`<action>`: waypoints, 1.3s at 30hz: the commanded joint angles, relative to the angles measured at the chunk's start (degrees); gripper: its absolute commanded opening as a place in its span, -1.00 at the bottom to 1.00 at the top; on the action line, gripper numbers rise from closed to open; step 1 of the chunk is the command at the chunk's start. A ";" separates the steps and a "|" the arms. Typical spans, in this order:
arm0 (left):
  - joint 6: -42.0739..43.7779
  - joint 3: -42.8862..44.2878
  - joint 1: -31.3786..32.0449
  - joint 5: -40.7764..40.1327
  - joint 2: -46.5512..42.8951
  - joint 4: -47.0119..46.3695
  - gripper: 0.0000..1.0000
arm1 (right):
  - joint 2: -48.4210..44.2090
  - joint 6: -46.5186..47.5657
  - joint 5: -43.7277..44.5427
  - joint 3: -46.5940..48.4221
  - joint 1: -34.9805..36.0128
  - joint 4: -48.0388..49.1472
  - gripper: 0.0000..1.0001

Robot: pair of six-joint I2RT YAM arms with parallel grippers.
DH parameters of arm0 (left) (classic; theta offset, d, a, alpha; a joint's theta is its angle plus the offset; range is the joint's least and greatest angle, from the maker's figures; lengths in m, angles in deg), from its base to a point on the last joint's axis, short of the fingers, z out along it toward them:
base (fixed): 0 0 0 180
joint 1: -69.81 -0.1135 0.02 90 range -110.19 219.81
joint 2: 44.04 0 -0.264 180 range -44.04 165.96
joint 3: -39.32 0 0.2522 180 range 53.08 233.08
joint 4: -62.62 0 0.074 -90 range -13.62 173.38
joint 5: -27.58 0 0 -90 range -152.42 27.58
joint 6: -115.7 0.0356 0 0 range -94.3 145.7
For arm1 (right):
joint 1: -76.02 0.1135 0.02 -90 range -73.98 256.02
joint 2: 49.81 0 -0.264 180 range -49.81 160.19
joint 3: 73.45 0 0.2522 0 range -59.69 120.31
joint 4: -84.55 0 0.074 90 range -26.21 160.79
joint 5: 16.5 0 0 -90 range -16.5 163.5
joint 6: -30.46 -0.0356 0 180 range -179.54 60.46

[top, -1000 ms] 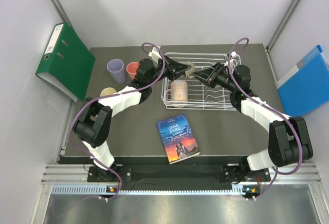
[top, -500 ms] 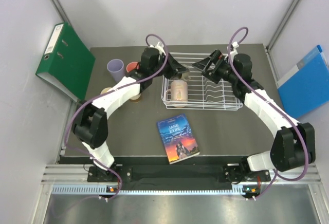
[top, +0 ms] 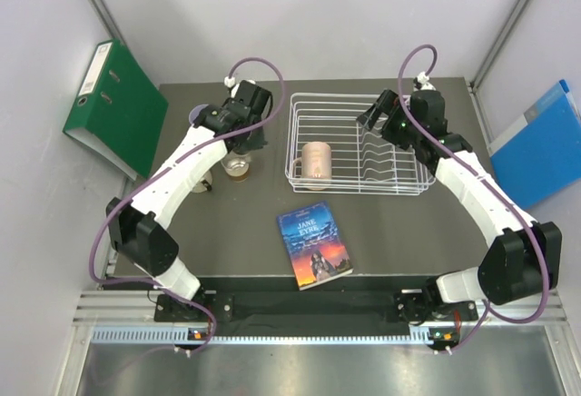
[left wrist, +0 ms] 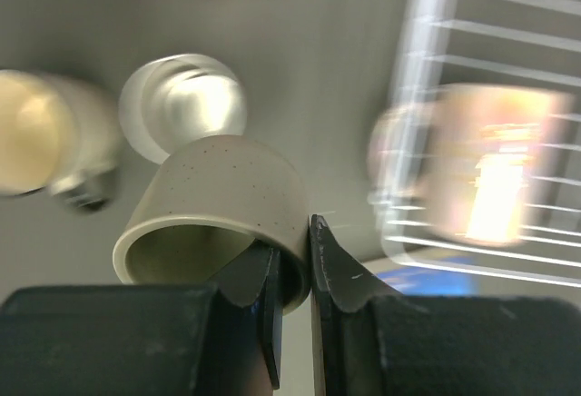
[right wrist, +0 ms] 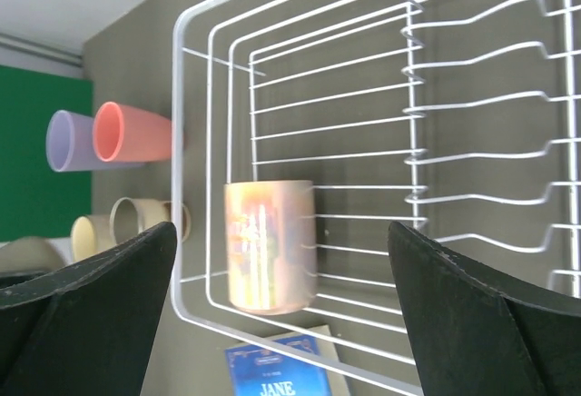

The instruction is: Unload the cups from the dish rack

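My left gripper (left wrist: 292, 251) is shut on the rim of a speckled beige-olive mug (left wrist: 218, 196), one finger inside and one outside. In the top view that gripper (top: 240, 140) hangs left of the dish rack (top: 356, 191), and the wrist hides the mug. A pale peach mug (top: 316, 160) lies in the rack's left end (right wrist: 270, 243). My right gripper (top: 374, 116) hovers open over the rack's far side (right wrist: 281, 228), holding nothing. On the table stand the salmon-pink cup (right wrist: 132, 133), the lilac tumbler (right wrist: 68, 140), a pale yellow cup (right wrist: 86, 232) and a greyish cup (top: 238, 167).
A paperback book (top: 314, 244) lies in front of the rack. A green binder (top: 113, 105) leans at the far left and a blue folder (top: 543, 142) at the right. Upright prongs (right wrist: 413, 133) fill the rack's right half.
The left gripper has carried the beige-olive mug from above the rack, leftward to above the cups on the table. The right gripper has opened wide and drawn back toward the rack's far right.
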 commanded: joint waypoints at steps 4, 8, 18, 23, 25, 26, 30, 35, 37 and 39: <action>6.32 -0.06 -1.19 -15.14 -2.27 11.48 -1.00 | 0.68 2.53 2.05 2.60 2.09 -1.74 0.95; 6.23 -5.05 -4.09 -8.92 -2.27 7.88 -1.00 | 1.74 2.70 1.43 2.60 2.53 -1.91 0.94; 4.91 -6.57 -8.84 1.03 4.58 0.05 -1.00 | 2.01 3.32 1.17 2.25 2.97 -2.17 0.93; 4.21 -3.41 -9.28 3.06 8.97 -1.80 -1.00 | 2.18 3.49 0.99 2.07 2.97 -2.53 0.93; 4.12 -2.35 -9.28 3.32 10.82 -1.53 -1.00 | 2.18 3.49 0.99 1.90 3.15 -2.62 0.93; 4.12 -1.65 -9.28 3.23 11.18 -1.53 -1.00 | 2.18 3.58 1.08 1.90 3.15 -2.62 0.93; 4.12 -0.33 -9.54 3.06 12.06 -1.97 -1.00 | 1.92 3.49 0.99 1.37 3.32 -2.35 0.93; 3.68 2.22 -9.54 4.46 12.32 0.66 -1.00 | 2.18 3.67 1.08 0.84 3.41 -2.35 0.93; 2.46 1.53 -9.54 5.60 11.62 2.85 -1.00 | 2.53 3.76 1.08 0.93 3.41 -2.27 0.93; 1.75 -0.93 -9.19 7.36 8.92 2.60 -1.00 | 2.97 3.76 1.08 1.02 3.41 -2.27 0.93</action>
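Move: The left hand holds the grey cup; the steel cup it is headed for stands about 7 cm to its left, level fore-and-aft, its middle some 18 cm below. The coral cup stands about 9 cm beyond the steel cup, the beige mug about 9 cm to the steel cup's left, and the peach mug in the rack some 13 cm to the hand's right and level with it. From the open right hand, the steel cup lies about 33 cm left, 4 cm back and 19 cm down. The left hand, keeping its pinch on the grey cup's wall, carries it left about 8 cm and slightly back towards the steel cup, then sinks to about 10 cm below its starting height, tipping the fingers some 15 degrees further down. During the descent it turns forward about 5 cm and eases back right 3 to 4 cm, slowing with the cup above the steel cup, while the wide-open right hand sinks a couple of centimetres over the rack and then waits. ##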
